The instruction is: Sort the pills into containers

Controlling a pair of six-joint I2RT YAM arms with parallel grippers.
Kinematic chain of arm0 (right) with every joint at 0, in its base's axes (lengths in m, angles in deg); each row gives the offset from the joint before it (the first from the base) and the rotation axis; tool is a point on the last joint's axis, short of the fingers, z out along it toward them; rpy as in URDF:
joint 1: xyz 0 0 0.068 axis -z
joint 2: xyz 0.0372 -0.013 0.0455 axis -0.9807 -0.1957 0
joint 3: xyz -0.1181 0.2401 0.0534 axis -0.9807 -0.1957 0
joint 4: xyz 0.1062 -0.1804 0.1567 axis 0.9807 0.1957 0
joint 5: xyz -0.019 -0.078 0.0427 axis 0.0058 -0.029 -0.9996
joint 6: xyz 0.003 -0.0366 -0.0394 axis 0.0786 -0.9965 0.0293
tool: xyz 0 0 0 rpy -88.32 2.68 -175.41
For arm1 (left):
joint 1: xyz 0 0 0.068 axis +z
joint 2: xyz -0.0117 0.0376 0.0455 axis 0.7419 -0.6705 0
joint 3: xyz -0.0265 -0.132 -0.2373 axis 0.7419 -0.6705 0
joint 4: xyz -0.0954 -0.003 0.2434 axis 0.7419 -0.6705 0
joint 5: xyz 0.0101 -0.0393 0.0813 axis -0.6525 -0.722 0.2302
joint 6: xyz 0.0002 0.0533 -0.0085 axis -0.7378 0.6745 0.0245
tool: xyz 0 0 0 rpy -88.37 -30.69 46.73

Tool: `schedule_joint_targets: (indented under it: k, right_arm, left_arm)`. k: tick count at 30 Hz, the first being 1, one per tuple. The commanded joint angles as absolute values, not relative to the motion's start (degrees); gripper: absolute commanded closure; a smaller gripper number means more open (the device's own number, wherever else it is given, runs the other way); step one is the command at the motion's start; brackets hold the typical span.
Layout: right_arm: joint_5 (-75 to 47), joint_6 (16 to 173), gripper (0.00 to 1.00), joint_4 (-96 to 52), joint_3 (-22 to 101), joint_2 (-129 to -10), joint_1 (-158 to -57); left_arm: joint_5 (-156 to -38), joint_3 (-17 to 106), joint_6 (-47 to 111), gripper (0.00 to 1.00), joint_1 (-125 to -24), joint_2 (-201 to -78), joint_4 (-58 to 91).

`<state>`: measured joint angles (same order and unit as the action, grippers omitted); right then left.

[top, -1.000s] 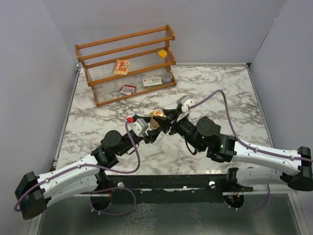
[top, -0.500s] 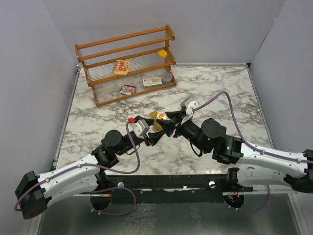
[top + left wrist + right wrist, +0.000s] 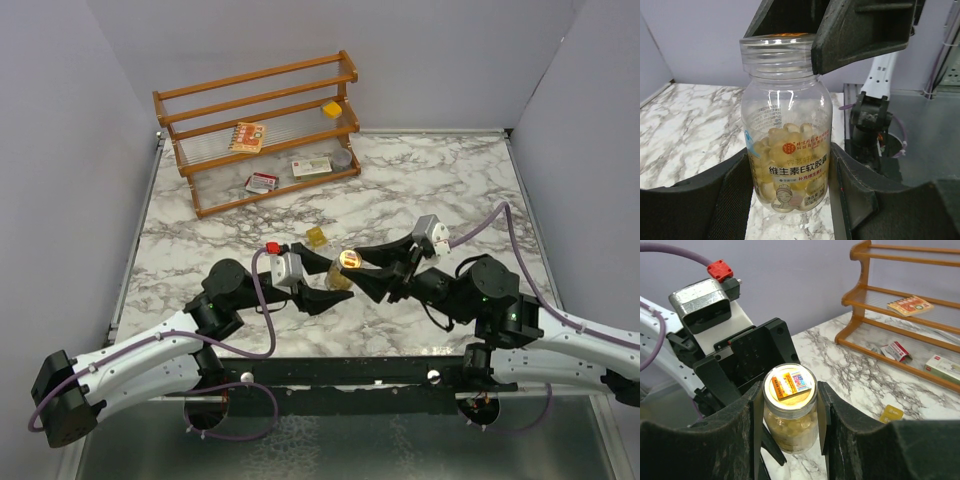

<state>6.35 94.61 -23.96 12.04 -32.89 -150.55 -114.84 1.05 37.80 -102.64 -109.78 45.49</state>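
Note:
A round clear jar of yellowish pills hangs tilted above the marble table, held from both ends. My left gripper is shut on its lower body, with the pads pressed to both sides of the label. My right gripper is shut on the threaded neck, just under the sealed top with its orange sticker. In the left wrist view one right finger covers the jar's rim. A small squarish yellow box lies on the table behind the jar, also in the right wrist view.
A wooden rack stands at the back left. It holds flat card packets, a round grey tin and a yellow item. Grey walls enclose the table on three sides.
Both grippers and the jar have shifted right and toward the near edge together. The small yellow box, close under them before, now lies apart behind them.

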Motion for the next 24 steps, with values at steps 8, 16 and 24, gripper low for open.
schedule_joint_targets:
  k: [8,16,24]
  right_arm:
    - [-3.95,90.56,0.99,-22.70,10.33,-30.69,-149.84]
    - [-9.87,87.59,0.99,-19.37,10.85,-26.57,-149.88]
    - [-7.55,86.81,0.99,-18.05,10.89,-21.37,-149.78]
  left_arm:
    - [-137.09,5.20,34.81,1.00,-103.18,-111.37,48.74]
    - [-144.68,4.91,35.69,1.00,-103.21,-110.12,48.85]
    - [-145.93,4.59,35.95,1.00,-103.27,-110.36,48.85]
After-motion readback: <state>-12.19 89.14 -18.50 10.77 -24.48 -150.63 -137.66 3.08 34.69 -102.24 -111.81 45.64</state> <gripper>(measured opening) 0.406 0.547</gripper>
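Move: The bottle of pills is in the left gripper, with the right fingers on its lid. The bottle's middle is about 5 cm below the right hand and 1 cm to its left; the lid is some 5 cm above the left hand, hardly off to either side. The small yellow container on the table is roughly 27 cm ahead of the right hand, 6 cm to its left and 30 cm below. Draw both grippers back towards the robot together, about 6 cm and nearly level, keeping the left grip on the bottle and the right grip on the lid. Meanwhile turn the left hand some 20 degrees clockwise and the right nearly as far counter-clockwise, its fingers tipping up slightly; near the end ease the right hand about 1.5 cm rightward and slightly up, away from the bottle mouth. ##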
